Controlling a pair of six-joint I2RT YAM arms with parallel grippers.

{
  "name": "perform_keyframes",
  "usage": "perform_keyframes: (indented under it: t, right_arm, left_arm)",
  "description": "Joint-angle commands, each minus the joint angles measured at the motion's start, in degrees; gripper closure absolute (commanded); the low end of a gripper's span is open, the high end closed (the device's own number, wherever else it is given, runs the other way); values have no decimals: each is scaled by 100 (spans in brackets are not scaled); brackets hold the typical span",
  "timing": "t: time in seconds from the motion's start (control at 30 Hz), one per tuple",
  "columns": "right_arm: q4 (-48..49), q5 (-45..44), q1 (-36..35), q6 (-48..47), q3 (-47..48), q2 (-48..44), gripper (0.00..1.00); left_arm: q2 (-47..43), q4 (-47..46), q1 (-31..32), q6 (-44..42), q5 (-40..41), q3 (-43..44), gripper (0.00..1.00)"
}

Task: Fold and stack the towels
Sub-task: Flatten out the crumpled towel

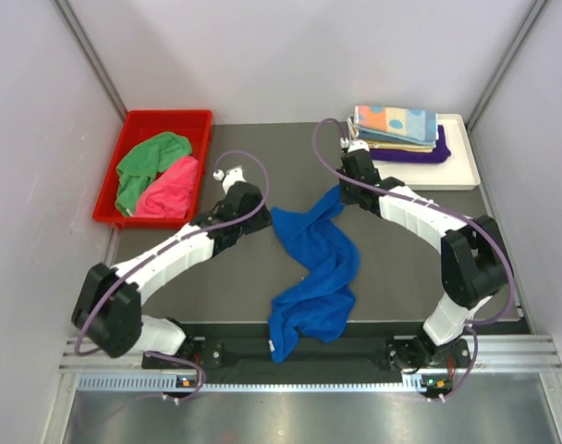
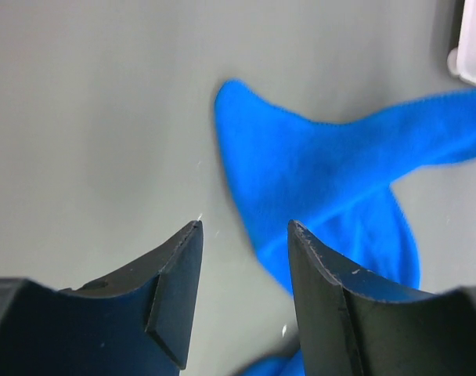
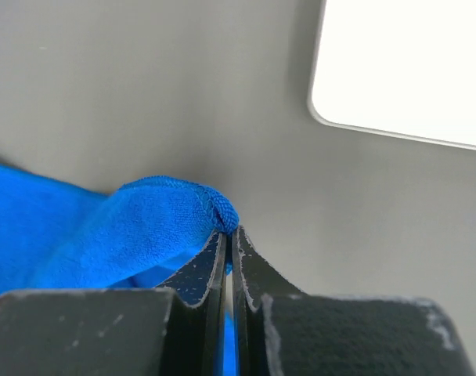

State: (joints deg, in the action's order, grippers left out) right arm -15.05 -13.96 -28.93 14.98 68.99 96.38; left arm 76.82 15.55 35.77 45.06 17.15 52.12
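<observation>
A royal blue towel (image 1: pixel 316 268) lies crumpled in a long strip down the middle of the dark mat. My right gripper (image 3: pixel 232 232) is shut on the blue towel's far corner (image 3: pixel 214 205), with cloth pinched between the pads. In the top view that right gripper (image 1: pixel 344 192) sits at the towel's upper right end. My left gripper (image 2: pixel 244 225) hangs open above the mat, just left of another corner of the blue towel (image 2: pixel 301 168), with nothing between its fingers. In the top view the left gripper (image 1: pixel 255 211) is beside the towel's left edge.
A red bin (image 1: pixel 133 125) at the back left holds a green towel (image 1: pixel 144 166) and a pink towel (image 1: pixel 170 190). A white tray (image 1: pixel 458 171) at the back right carries a stack of folded towels (image 1: pixel 399 129), orange-pink with teal dots on top, purple at the bottom.
</observation>
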Motion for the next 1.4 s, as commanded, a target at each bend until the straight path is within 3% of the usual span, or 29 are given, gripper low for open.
perform_keyframes:
  t: [0.0, 0.13, 0.5, 0.97, 1.37]
  right_arm:
    - [-59, -203, 150, -153, 27, -59, 100]
    - [-104, -160, 352, -119, -17, 39, 100]
    - [-42, 130, 581, -31, -96, 74, 100]
    - [81, 446, 748, 40, -193, 48, 100]
    - [107, 490, 810, 40, -263, -58, 100]
  left_arm:
    - [726, -614, -403, -330, -764, 596, 48]
    - [1633, -484, -668, -839, -1424, 1369, 48]
    - [3796, 1230, -879, -2053, -1521, 3681, 43]
    - [4341, 1354, -870, -2265, -1609, 3727, 43]
    - [4640, 1240, -782, -2106, -1521, 3692, 48]
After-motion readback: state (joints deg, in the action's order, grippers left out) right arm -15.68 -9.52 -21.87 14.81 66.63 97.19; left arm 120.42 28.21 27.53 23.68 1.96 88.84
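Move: The towel's free far-left corner lies about 11 cm ahead of the open left hand, 2 cm to its right and 12 cm below. The bunched lower towel lies roughly 18 cm back and 15 cm right of that hand. From the right hand, which already grips the far-right corner, the free corner is some 19 cm left, 1 cm back and 10 cm below; the white tray is about 15 cm ahead, 20 cm right and 9 cm below. Left hand reaches down and forward about 11 cm each, open, to the free corner; right draws its corner rightward. ##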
